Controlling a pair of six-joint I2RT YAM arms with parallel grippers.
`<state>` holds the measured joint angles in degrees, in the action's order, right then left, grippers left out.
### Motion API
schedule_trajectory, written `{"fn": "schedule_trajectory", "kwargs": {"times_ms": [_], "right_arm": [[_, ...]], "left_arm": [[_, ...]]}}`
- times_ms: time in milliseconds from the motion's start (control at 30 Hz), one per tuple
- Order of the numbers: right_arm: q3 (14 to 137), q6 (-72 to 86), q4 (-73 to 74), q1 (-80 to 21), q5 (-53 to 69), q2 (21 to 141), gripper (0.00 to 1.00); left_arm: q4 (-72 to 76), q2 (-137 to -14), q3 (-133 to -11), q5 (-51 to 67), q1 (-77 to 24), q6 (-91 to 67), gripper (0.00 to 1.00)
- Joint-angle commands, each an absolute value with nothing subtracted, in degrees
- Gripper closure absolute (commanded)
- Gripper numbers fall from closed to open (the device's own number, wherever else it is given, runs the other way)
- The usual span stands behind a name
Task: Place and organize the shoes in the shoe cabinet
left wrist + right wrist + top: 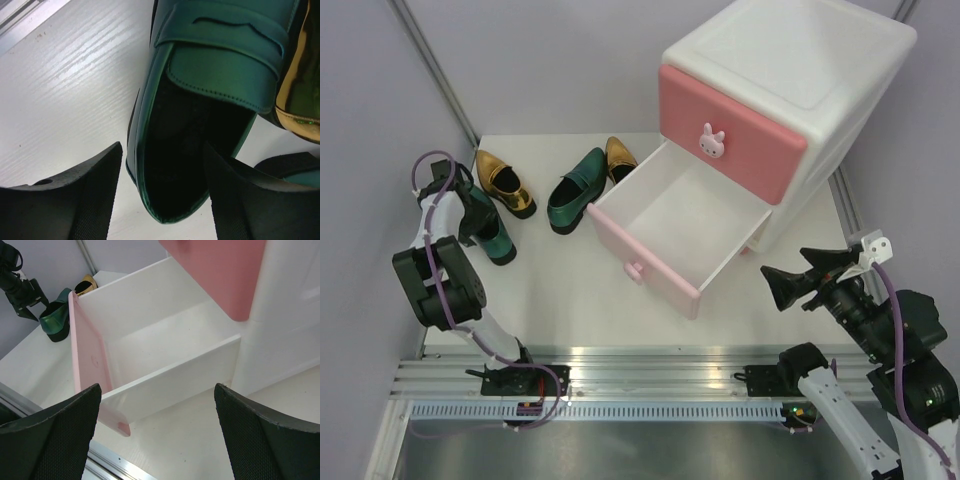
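Observation:
A metallic green shoe [225,65] lies at the table's left, its heel end between the fingers of my left gripper [162,150]. The left finger [85,190] stands apart from the shoe's side; the right finger [240,195] is close against its other side. In the top view this green shoe [500,243] shows just below my left gripper [485,222]. A gold shoe [505,183] lies beside it, then a second green shoe [577,190] and a second gold shoe [620,158]. The shoe cabinet [800,70] has its lower drawer [670,225] pulled out. My right gripper [782,285] hangs open beside the drawer.
The drawer's pink front [87,355] and white side wall [170,375] fill the right wrist view, with my right gripper [157,390] above bare table. Grey walls close in the left and back. A metal rail [650,365] runs along the near edge.

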<state>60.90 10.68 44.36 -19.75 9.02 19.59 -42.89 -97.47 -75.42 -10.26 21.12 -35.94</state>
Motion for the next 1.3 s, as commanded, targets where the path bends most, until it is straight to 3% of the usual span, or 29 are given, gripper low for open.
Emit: {"fn": "schedule_trajectory", "kwargs": {"times_ms": [0,467,633,767,1267], "right_arm": [[60.21,10.28,42.19,-19.78,8.61,21.00,0.02],[58.10,9.76,40.34,-19.78,8.26,22.94,0.02],[57.31,10.11,39.55,-19.86,8.35,23.20,0.02],[56.69,10.98,38.67,-19.78,8.52,22.85,0.02],[58.27,10.46,38.32,-19.78,9.84,21.53,0.02]], "left_arm": [[-40.52,-99.22,-79.62,-10.11,22.41,-34.46,0.31],[-38.15,-103.97,-78.84,-10.99,24.08,-30.85,0.48],[-37.36,-104.50,-79.28,-10.46,24.08,-29.27,0.69],[-37.26,-104.50,-79.19,-9.58,24.17,-27.43,0.98],[-38.41,-81.23,-71.99,-7.92,24.08,-28.91,0.98]]}}
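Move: The nearer green shoe, the leftmost pair's, lies under the left gripper: its middle is about 5 cm ahead, 1 cm to the left and some 4 cm lower, with the gripper over the heel opening. The left gold shoe stands roughly 14 cm ahead and 4 cm right of this gripper, the right green shoe 14 cm ahead and 22 cm right. From the right gripper, the nearer green shoe lies about 72 cm left, 26 cm ahead and 30 cm below. Bring the left gripper about 3 cm left, a touch forward and some 2.5 cm down, one finger inside the shoe's opening and one outside, and shut the fingers on the left rim. Keep that pinch and draw the shoe up about 5 cm and back about 3 cm. Ease the open right gripper some 3 cm forward and down beside the open drawer. ##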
